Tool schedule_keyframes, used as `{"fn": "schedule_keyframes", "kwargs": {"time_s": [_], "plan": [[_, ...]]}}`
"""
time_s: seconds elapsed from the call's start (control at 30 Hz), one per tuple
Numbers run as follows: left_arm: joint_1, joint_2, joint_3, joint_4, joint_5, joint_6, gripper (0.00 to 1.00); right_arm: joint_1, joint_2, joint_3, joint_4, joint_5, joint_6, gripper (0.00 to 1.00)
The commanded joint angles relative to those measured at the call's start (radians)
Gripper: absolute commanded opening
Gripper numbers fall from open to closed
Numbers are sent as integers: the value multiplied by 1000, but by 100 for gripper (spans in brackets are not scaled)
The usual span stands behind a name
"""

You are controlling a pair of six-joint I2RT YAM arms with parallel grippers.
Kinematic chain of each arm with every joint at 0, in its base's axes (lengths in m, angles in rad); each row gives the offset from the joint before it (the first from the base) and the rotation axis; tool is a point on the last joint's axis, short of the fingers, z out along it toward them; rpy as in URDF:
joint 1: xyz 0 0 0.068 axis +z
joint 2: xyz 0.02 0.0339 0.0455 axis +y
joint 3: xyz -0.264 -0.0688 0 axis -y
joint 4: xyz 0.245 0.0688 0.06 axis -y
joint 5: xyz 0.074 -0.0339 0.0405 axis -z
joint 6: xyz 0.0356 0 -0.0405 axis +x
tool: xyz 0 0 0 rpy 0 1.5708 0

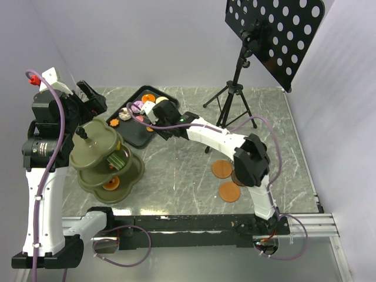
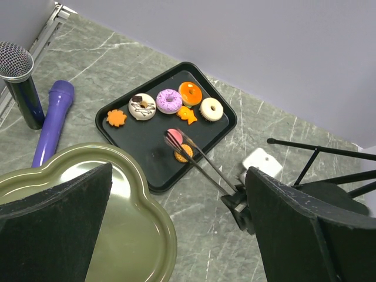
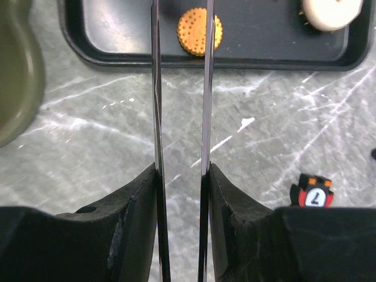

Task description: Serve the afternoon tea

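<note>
A black tray [image 2: 153, 170] holds the afternoon tea pastries: an orange flower biscuit [image 2: 116, 117], a chocolate-drizzled donut [image 2: 142, 106], a purple donut [image 2: 169, 100], an orange donut [image 2: 190, 93] and a white donut [image 2: 211, 108]. My right gripper [image 3: 181, 170] is shut on thin metal tongs [image 3: 205, 88], blades apart. The tong tips [image 2: 174, 138] rest at a pink pastry [image 2: 171, 134], beside a round orange cookie [image 3: 200, 30]. My left gripper [image 2: 179, 176] hangs open above the green tiered stand [image 1: 106, 158]. Two brown-orange saucers [image 1: 222, 169] lie by the right arm.
A purple toy microphone [image 2: 53, 123] and a black microphone [image 2: 17, 76] lie left of the tray. A black tripod with a perforated board [image 1: 235, 82] stands at the back right. A small black-and-red marker [image 3: 311, 192] lies on the marble table. The stand's lower tiers hold pastries [image 1: 111, 185].
</note>
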Motion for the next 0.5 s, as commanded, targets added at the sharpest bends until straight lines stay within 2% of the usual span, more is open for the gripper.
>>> {"fn": "schedule_keyframes", "kwargs": {"time_s": [0.0, 0.23, 0.47], "plan": [[7, -11, 9, 50, -6, -16, 100, 0, -134, -60, 68, -32, 29, 31], [5, -1, 19, 50, -1, -5, 100, 1, -260, -129, 47, -17, 55, 31], [5, -27, 31, 82, -87, -11, 100, 6, -407, -157, 30, -51, 88, 31]]}}
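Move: The tiered stand that the sweets are being served onto lies about 23 cm to the right hand's left and 11 cm nearer the base, its middle roughly level with the hand. The pink cookie, already pinched in the tongs, hangs about 10 cm ahead, 10 left and 10 below. On the tray, 15 cm down, sit the orange cookie, 8 cm ahead and 6 left, and the cream donut, 18 cm straight ahead. For the left hand, the stand is some 7 cm back, 3 left and 25 below. With the pink cookie still pinched in the tongs, already clear of the tray, the right arm lifts it on, rising about 6 cm while drawing back and to the right some 3 cm each way, off from the tray and not yet towards the stand. Its fingers keep their squeeze on the tongs, and the hand rolls only slightly, by five to ten degrees, its left side rising. ##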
